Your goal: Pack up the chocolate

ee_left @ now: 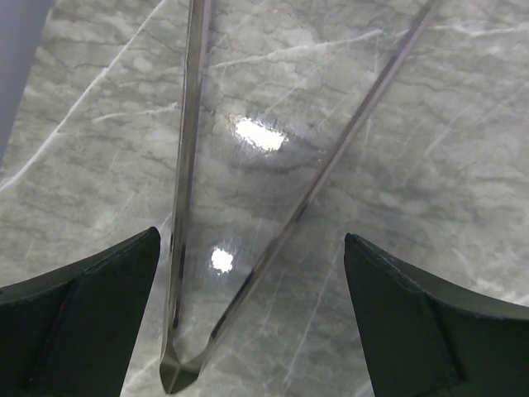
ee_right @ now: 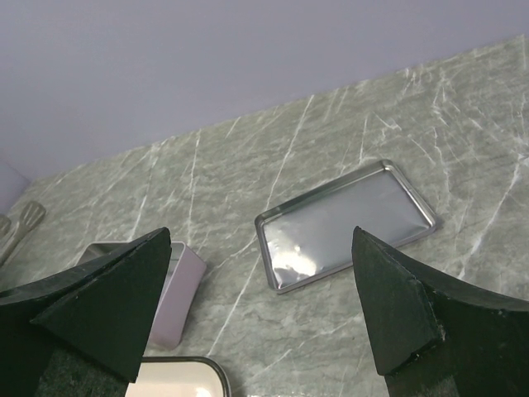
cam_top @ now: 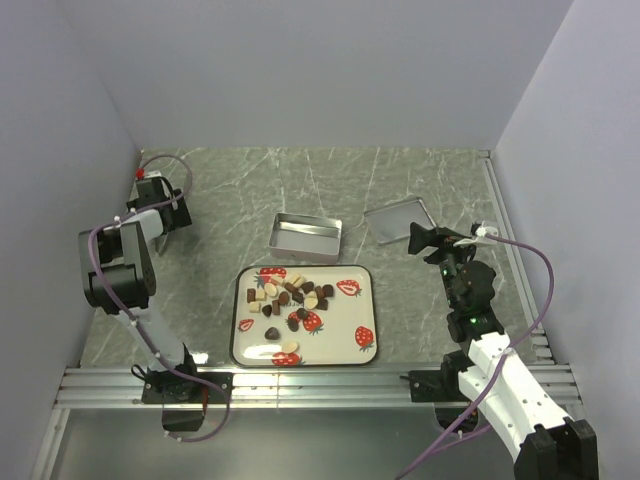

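The chocolate is a loose heap of dark brown, light brown and cream pieces on the upper half of a strawberry-print tray at the table's middle. My left gripper is far off at the back left. In its wrist view the left gripper stands open over metal tongs lying on the marble, the tongs' joined end near its left finger. My right gripper hovers open right of the tray, and in its wrist view the right gripper holds nothing.
An open metal tin stands just behind the tray. Its flat lid lies to the right, ahead of the right gripper. The tin, the lid and a tray corner show in the right wrist view. Walls close in on three sides.
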Available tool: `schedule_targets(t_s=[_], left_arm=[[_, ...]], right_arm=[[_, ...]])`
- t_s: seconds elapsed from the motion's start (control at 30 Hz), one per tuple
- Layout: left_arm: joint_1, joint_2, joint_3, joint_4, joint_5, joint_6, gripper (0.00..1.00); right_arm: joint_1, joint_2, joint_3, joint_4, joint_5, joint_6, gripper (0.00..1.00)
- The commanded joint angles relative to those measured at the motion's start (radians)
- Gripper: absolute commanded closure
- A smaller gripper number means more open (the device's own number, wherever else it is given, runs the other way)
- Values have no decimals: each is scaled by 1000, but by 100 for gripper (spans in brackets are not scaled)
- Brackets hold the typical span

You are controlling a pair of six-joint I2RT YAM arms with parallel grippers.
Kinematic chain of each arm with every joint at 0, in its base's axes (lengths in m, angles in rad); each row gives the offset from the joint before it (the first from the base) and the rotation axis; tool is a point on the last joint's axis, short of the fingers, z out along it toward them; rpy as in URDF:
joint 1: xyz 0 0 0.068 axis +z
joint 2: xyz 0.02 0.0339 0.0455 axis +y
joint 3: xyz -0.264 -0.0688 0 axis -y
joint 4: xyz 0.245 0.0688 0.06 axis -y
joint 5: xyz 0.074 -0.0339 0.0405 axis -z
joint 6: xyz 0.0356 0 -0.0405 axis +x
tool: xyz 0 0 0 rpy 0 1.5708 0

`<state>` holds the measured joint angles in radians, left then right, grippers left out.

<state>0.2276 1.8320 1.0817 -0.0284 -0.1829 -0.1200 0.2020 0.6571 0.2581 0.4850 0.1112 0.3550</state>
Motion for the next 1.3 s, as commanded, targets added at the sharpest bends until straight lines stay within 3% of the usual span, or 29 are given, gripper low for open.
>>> schedule_targets(t_s=[0.0, 0.13, 0.27, 0.47, 0.9, 1.27], left_arm=[[-5, 42, 66, -73, -27, 0, 2], [-11, 64, 81, -94, -47, 3, 8], [-25, 79, 89, -107, -76, 17, 30], [-65, 50, 73, -107, -96, 29, 47], [-178, -302, -103, -62, -113, -21, 52], [-266, -471, -207, -84, -144, -69, 58]], right_arm=[[-7, 1, 44, 23, -7, 2, 4], [-9, 7, 44, 24, -16, 2, 4], [-9, 7, 43, 30, -25, 1, 4], [-10, 13, 46, 32, -36, -1, 4], [-10, 18, 43, 40, -53, -2, 5], [-10, 22, 43, 46, -65, 1, 5]])
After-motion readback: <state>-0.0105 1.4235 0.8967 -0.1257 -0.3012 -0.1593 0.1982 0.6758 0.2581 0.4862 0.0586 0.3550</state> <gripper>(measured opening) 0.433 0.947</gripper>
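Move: The open left gripper is straddling the metal tongs near their hinge. Their middle lies some 5 cm ahead, about level sideways and roughly 3 cm below. To the right of this hand, the silver box stands about 37 cm away and 5 cm nearer the base, and the chocolate tray about 36 cm away and 22 cm nearer. From the right gripper the tongs lie roughly 67 cm left, 18 cm ahead and 20 cm below. Bring the left gripper down about 1.5 cm over the tongs and close its fingers on both legs, pinching them towards each other near the hinge end. Keep squeezing, then lift the tongs some 9 cm while carrying them about 9 cm to the right and a little back, towards the box side, letting the fingers tip up slightly. ##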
